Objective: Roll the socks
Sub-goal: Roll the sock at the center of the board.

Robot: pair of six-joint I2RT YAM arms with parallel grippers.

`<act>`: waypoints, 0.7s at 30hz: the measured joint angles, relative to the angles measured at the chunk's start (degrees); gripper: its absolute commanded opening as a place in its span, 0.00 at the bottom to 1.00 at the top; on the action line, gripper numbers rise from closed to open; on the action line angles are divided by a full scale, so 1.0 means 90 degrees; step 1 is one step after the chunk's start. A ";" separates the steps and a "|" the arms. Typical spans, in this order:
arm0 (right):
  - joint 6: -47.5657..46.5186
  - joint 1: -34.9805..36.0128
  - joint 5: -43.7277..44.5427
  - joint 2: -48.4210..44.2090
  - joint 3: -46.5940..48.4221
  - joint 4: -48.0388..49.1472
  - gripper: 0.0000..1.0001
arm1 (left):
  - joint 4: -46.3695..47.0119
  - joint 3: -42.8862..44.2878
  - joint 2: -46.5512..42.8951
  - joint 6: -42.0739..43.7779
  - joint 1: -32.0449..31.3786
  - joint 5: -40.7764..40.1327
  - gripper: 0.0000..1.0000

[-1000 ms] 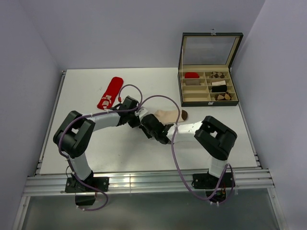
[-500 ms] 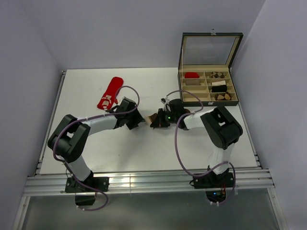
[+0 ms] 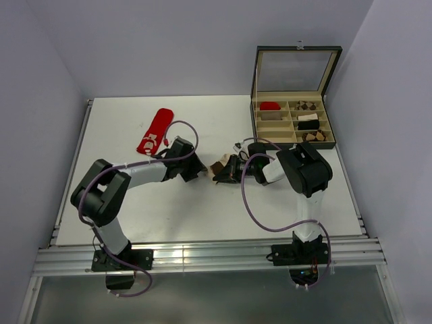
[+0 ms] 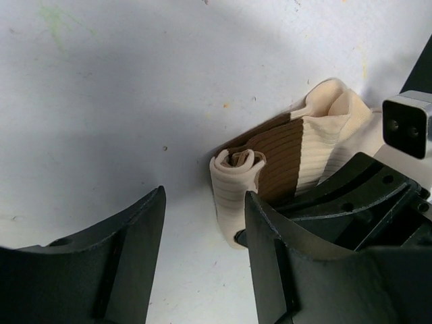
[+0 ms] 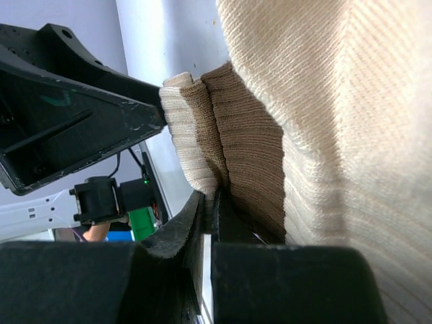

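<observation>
The cream sock (image 3: 219, 167), with its brown band, is rolled into a bundle at the table's middle. My right gripper (image 3: 230, 171) is shut on it. Up close, its jaws (image 5: 214, 210) pinch a fold of the ribbed cream and brown fabric (image 5: 317, 101). My left gripper (image 3: 198, 171) stands open just left of the roll, and the gap at its tips (image 4: 204, 223) shows bare table and the end of the roll. The roll's spiral end (image 4: 237, 177) lies just inside its right finger (image 4: 270, 250). The red sock (image 3: 155, 130) lies flat at the back left, apart from both grippers.
An open compartment box (image 3: 295, 144) stands at the back right with its lid (image 3: 295, 71) upright. It holds a red bundle (image 3: 270, 106), brown-patterned bundles (image 3: 307, 105) and a black-and-white bundle (image 3: 308, 121). The right gripper's body (image 4: 358, 196) crowds the left wrist view.
The cream sock lay flat a second ago and is now rolled up in the right gripper, which turned over. The left gripper opened.
</observation>
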 measured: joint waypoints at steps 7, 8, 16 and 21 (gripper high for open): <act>-0.0005 -0.0024 -0.0085 0.0049 0.0066 -0.0073 0.00 | 0.0002 0.0355 0.0372 0.0087 -0.0061 0.0017 0.54; -0.0005 -0.0027 -0.0087 0.0049 0.0066 -0.0075 0.00 | -0.0005 0.0410 0.0420 0.0109 -0.0070 0.0017 0.53; -0.0078 -0.0029 -0.0107 0.0049 0.0170 -0.0318 0.00 | -0.0408 0.0969 0.0840 0.0194 -0.0121 -0.0121 0.23; -0.0398 -0.0032 -0.0061 -0.0051 0.0311 -0.0767 0.01 | -0.0852 0.1277 0.0928 0.0352 -0.0146 -0.0209 0.00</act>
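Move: The rolled end of the brown-and-cream sock, to be pinched by the left hand, lies about 2 cm ahead of it, 3 cm to its right and 1 cm below; from the right hand, already gripping the roll, this end is some 3 cm ahead and 4 cm left, about level. The sock's loose part lies roughly 5 cm ahead of the left hand and 11 cm right; the red sock is some 17 cm ahead and 16 cm left of that hand. The free end of the sock's roll is taken by the left hand, which reaches forward and to the right by some 3 cm while sinking about 1 cm, its half-open fingers coming around the roll. They then close almost fully and pinch it, as the right hand stays in place and keeps its own pinch on the roll. ##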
